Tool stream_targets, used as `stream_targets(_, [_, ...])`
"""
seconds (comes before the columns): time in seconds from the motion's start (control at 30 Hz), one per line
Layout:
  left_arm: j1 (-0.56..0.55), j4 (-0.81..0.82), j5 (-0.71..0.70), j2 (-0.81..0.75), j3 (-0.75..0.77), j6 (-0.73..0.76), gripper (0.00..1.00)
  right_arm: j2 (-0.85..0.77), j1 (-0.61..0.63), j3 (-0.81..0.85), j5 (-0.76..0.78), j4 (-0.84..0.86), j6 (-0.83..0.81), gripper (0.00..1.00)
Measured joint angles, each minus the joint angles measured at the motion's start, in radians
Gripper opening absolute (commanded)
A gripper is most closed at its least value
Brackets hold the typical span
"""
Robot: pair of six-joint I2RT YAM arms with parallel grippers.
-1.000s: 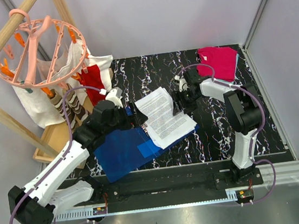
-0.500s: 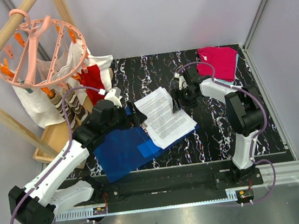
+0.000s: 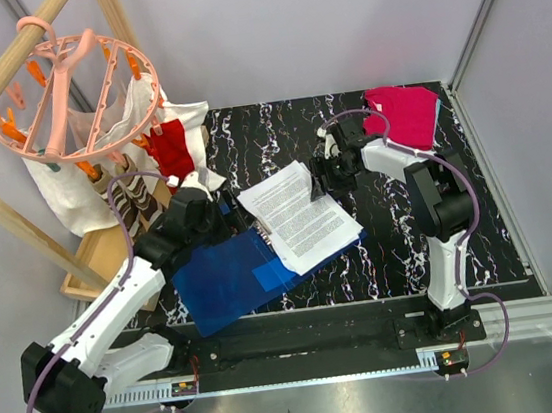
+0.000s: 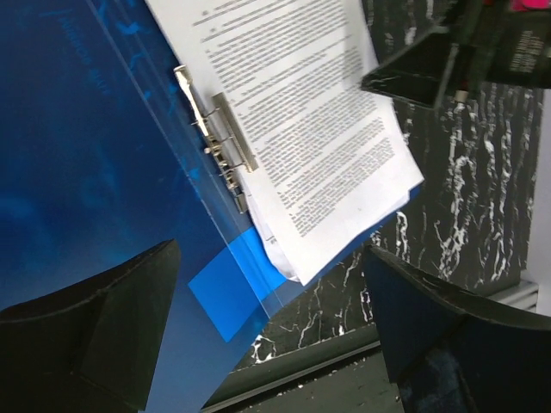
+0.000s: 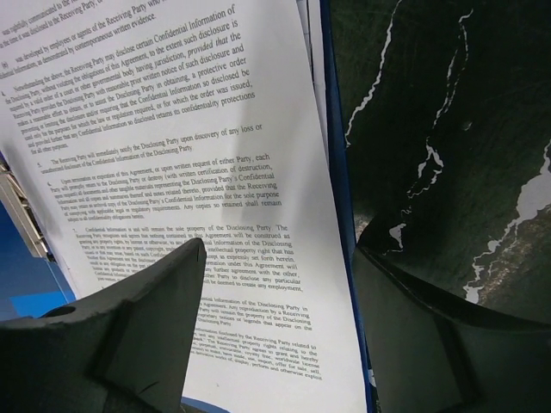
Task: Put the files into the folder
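The files (image 3: 298,219) are a stack of white printed sheets lying on the right half of the open blue folder (image 3: 226,278), beside its metal clip (image 4: 225,142). My left gripper (image 3: 224,211) hovers open over the folder's left half; in its wrist view the files (image 4: 301,129) and the folder (image 4: 86,172) lie beyond its spread fingers (image 4: 95,335). At the files' far right edge my right gripper (image 3: 320,186) stands open. Its wrist view shows the files (image 5: 198,172) and the folder's blue edge (image 5: 336,198) below the gap between its fingers (image 5: 112,335).
Folded pink and teal clothes (image 3: 406,115) lie at the back right corner. A wooden rack with a pink peg hanger (image 3: 70,91) and hanging laundry (image 3: 163,150) stands at the left. The arms' black mounting rail (image 3: 302,339) runs along the near edge of the marble table (image 3: 381,244).
The left arm has drawn back a little to the left. The right gripper has shifted slightly away and opened a touch wider. The files' left edge has stayed in place.
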Motion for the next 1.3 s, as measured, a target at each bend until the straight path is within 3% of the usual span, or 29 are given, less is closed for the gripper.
stream_targets(0.17, [0.056,0.022,0.029,0.068,-0.031,-0.035,0.9,-0.008,0.001,0.0,0.002,0.003,0.024,0.79])
stream_targets(0.33, [0.146,0.112,0.132,0.147,-0.062,-0.06,0.88,-0.111,0.003,-0.033,0.127,0.001,0.078,0.78])
stream_targets(0.53, [0.206,0.297,0.23,0.291,-0.084,-0.09,0.81,-0.263,0.014,-0.127,0.033,0.107,0.211,0.42])
stream_targets(0.6, [0.209,0.344,0.235,0.332,-0.084,-0.094,0.76,-0.266,0.035,-0.163,0.0,0.154,0.246,0.25])
stream_targets(0.77, [0.219,0.44,0.246,0.436,-0.078,-0.097,0.7,-0.235,0.111,-0.24,-0.053,0.241,0.323,0.0])
stream_targets(1.3, [0.22,0.549,0.238,0.591,-0.048,-0.07,0.68,-0.103,0.137,-0.274,-0.069,0.347,0.356,0.0])
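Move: The middle of the files lies about 7 cm to the right hand's left, 6 cm back and just below; the metal clasp is some 17 cm left and 9 cm back from this hand. For the left hand, the clasp is about 9 cm ahead, 4 cm right and 14 cm down, the files' middle roughly 12 cm ahead, 15 cm right and 15 cm down. Right hand arcs 8 cm left-back over the files, shutting; left sinks 12 cm and forward towards the clasp. ##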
